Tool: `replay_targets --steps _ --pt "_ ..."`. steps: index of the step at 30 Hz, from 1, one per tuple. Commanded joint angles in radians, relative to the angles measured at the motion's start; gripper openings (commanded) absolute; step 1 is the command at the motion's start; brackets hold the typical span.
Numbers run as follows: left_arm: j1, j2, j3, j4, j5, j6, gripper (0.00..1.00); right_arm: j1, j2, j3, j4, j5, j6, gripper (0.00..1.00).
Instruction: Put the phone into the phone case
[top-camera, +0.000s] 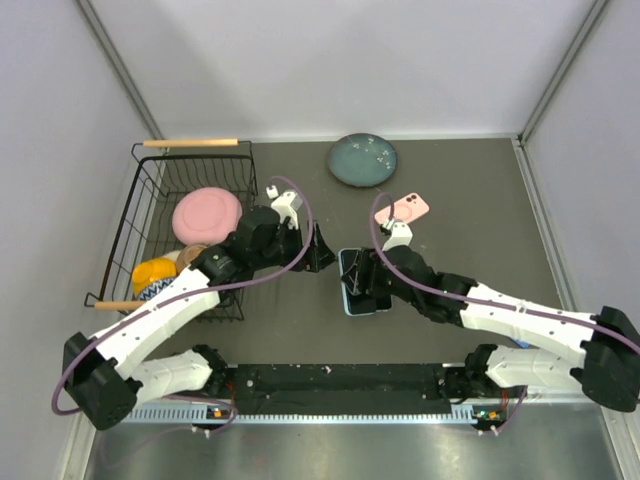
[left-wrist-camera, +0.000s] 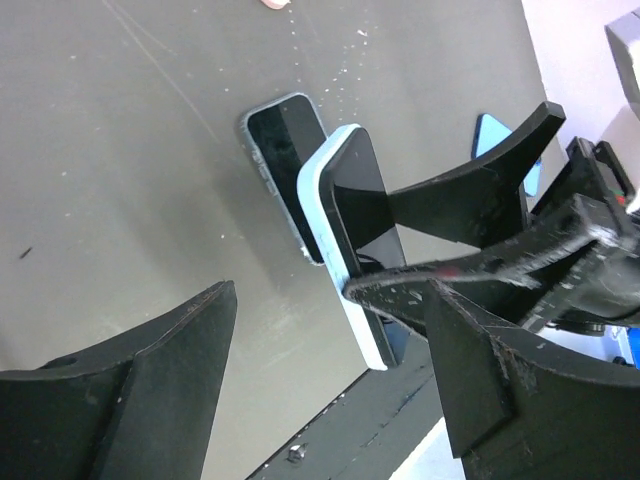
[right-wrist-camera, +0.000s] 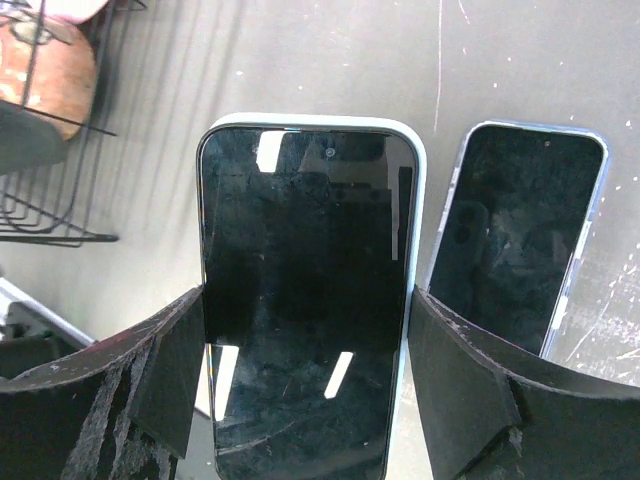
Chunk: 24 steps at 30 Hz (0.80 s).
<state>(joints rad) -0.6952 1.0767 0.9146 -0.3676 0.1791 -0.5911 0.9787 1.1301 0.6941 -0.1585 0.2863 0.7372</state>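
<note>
My right gripper (right-wrist-camera: 305, 390) is shut on the phone (right-wrist-camera: 305, 290), one finger on each long edge. The phone has a black screen and a pale blue body, and it is tilted up off the dark table. Right beside it the phone case (right-wrist-camera: 515, 230) lies flat, blue-rimmed with a dark inside, and is also seen in the left wrist view (left-wrist-camera: 283, 160). The held phone (left-wrist-camera: 360, 210) leans over the case's near edge. My left gripper (left-wrist-camera: 335, 340) is open just left of the phone, with nothing between its fingers. From above, the left gripper (top-camera: 322, 252) and right gripper (top-camera: 362, 285) are close together.
A pink phone (top-camera: 410, 208) lies behind the right arm. A teal plate (top-camera: 362, 160) sits at the back. At the left stands a black wire basket (top-camera: 150, 190) holding a pink dish (top-camera: 207, 213) and other items. Walls close in the table's sides.
</note>
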Motion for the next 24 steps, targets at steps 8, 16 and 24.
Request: replay_targets --steps 8,16,24 --pt "0.000 0.106 -0.032 0.236 0.132 -0.075 0.76 -0.005 -0.171 -0.038 0.129 -0.047 0.028 0.31" --pt "0.000 0.150 -0.079 0.338 0.189 -0.081 0.75 -0.003 -0.191 -0.047 0.134 -0.058 0.039 0.32" --pt "-0.001 0.193 -0.105 0.446 0.302 -0.088 0.30 -0.005 -0.194 -0.054 0.148 -0.065 0.042 0.34"
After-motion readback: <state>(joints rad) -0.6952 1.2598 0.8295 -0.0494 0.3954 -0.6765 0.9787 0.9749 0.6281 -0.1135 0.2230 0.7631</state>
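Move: My right fingers already hold the blue case with the phone laid in it, their middle about at that hand point. From my left hand, that phone lies some 8 cm right, 5 cm back and 7 cm lower. On the table, the clear-cased phone is about 11 cm right, 7 cm back and 18 cm below my left hand; the pink case is roughly 20 cm right and 13 cm ahead, also on the table. I bring my left hand about 5 cm right and 3 cm down to the near upper corner of the phone in its blue case, turning slightly clockwise, and part-close its open fingers with one over the screen and the other behind the case. My right hand keeps its grip on the long sides, raises phone and case about 3 cm and a little back, then holds them steady. ##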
